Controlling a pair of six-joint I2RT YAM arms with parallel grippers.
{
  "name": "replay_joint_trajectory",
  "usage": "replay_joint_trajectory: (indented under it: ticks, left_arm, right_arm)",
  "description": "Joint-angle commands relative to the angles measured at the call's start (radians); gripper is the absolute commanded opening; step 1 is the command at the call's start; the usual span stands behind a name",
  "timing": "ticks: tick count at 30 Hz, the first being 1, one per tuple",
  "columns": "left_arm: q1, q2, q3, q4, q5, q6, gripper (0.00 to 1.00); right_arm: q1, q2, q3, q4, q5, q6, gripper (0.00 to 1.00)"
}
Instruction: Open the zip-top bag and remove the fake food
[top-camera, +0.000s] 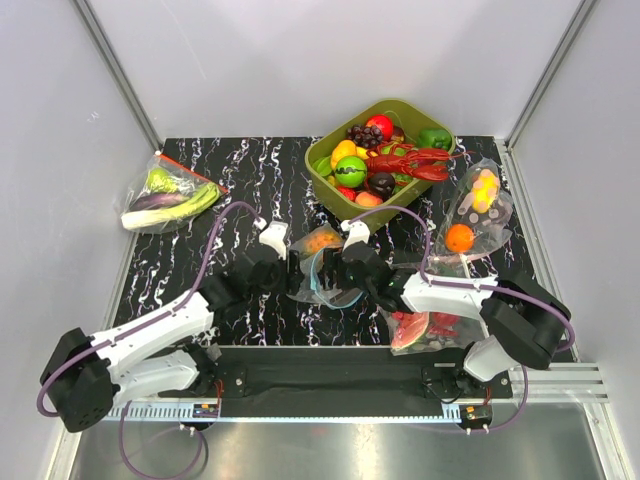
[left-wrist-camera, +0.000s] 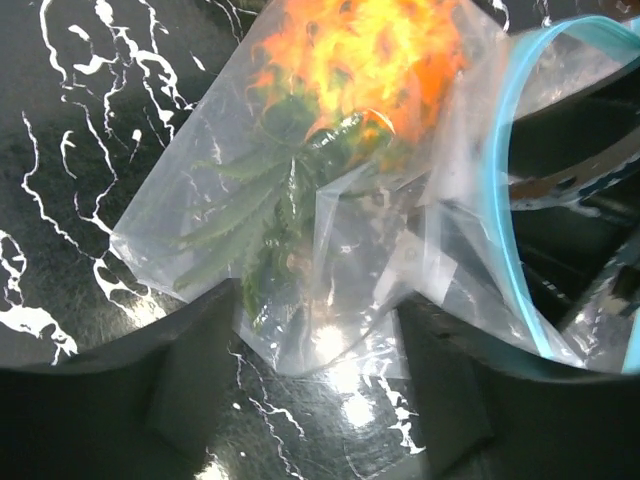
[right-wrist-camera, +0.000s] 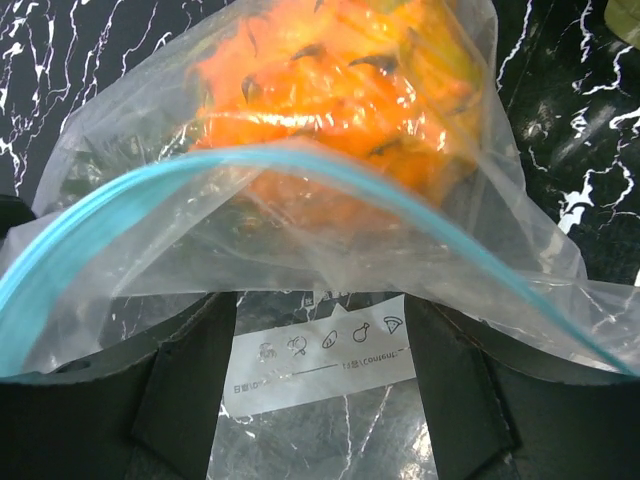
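The clear zip-top bag with a teal zip strip lies at the table's middle between both grippers. Its mouth gapes open toward the right gripper. An orange pineapple with a green crown is inside it; it also shows in the right wrist view. My left gripper is open, its fingers either side of the bag's bottom corner. My right gripper is open, its fingers either side of the bag's lower layer with a white label, under the strip.
A green bin at the back holds a red lobster, a green ball and other fruits. A bag of green vegetables lies far left. A bag with orange fruit and one with watermelon lie right.
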Motion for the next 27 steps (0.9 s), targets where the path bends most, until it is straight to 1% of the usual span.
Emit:
replay_joint_trajectory:
  ticks: [1, 2, 3, 6, 7, 9, 10, 12, 13, 15, 20, 21, 22, 27]
  left_arm:
    - [0.0, 0.006, -0.019, 0.094, 0.025, 0.024, 0.58]
    - [0.002, 0.009, -0.022, 0.097, 0.029, 0.027, 0.53]
    - [0.0, 0.01, -0.022, 0.099, 0.032, 0.028, 0.43]
    - [0.002, 0.021, -0.019, 0.088, 0.043, 0.039, 0.29]
    - [0.003, 0.023, -0.019, 0.085, 0.048, 0.041, 0.21]
    - [0.002, 0.027, -0.022, 0.082, 0.054, 0.044, 0.13]
    - [0.002, 0.026, -0.022, 0.08, 0.062, 0.045, 0.08]
    - [0.003, 0.021, -0.028, 0.082, 0.068, 0.045, 0.02]
    - [0.002, 0.018, -0.028, 0.085, 0.077, 0.045, 0.0]
    - [0.003, 0.006, -0.033, 0.094, 0.091, 0.047, 0.0]
    - [0.002, -0.039, -0.043, 0.146, 0.195, 0.03, 0.0]
    - [0.002, -0.043, -0.045, 0.152, 0.206, 0.013, 0.0]
    - [0.003, -0.048, -0.046, 0.162, 0.265, 0.003, 0.0]
    - [0.002, -0.079, -0.082, 0.244, 0.359, -0.085, 0.0]
  right_arm:
    - [-0.001, -0.032, -0.005, 0.054, -0.02, 0.013, 0.75]
    - [0.0, -0.031, -0.005, 0.06, -0.023, 0.016, 0.75]
    - [0.0, -0.031, -0.004, 0.063, -0.039, 0.02, 0.75]
    - [0.0, -0.015, 0.007, 0.077, -0.072, 0.039, 0.75]
    - [-0.001, -0.009, 0.009, 0.08, -0.078, 0.053, 0.75]
    - [-0.001, 0.005, 0.013, 0.086, -0.09, 0.069, 0.75]
    - [-0.001, 0.009, 0.015, 0.089, -0.095, 0.073, 0.75]
    - [0.0, 0.015, 0.021, 0.088, -0.118, 0.085, 0.75]
    - [-0.001, 0.015, 0.024, 0.083, -0.124, 0.086, 0.75]
    - [0.0, 0.023, 0.033, 0.08, -0.151, 0.093, 0.75]
    - [0.005, 0.048, 0.033, 0.111, -0.19, 0.122, 0.75]
    - [0.008, 0.049, 0.03, 0.12, -0.188, 0.134, 0.75]
    - [0.009, 0.049, 0.027, 0.138, -0.185, 0.143, 0.75]
    - [0.014, 0.068, 0.018, 0.187, -0.22, 0.186, 0.77]
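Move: Just at the left fingertips, about 1 cm ahead and 1 cm below, lies the bag's left side film. From that hand the orange fake food inside is some 8 cm ahead, 6 cm right and 5 cm lower, and the middle of the blue zip mouth about 8 cm right and 1 cm back. From the right hand the orange food is roughly 7 cm ahead, 2 cm left and 3 cm lower; the green bin's middle stands about 23 cm ahead and 12 cm right. Closing fully on the bag's left side film while sinking about 1 cm, the left hand pinches it, then moves right and back towards the right hand, some 3–4 cm in all, rising 2 cm and turning about 10 degrees clockwise. The right hand, its fingers still open inside the zip mouth, sweeps about 4 cm left and 2 cm back, rolling its left side up some 10 degrees and tipping down slightly. ##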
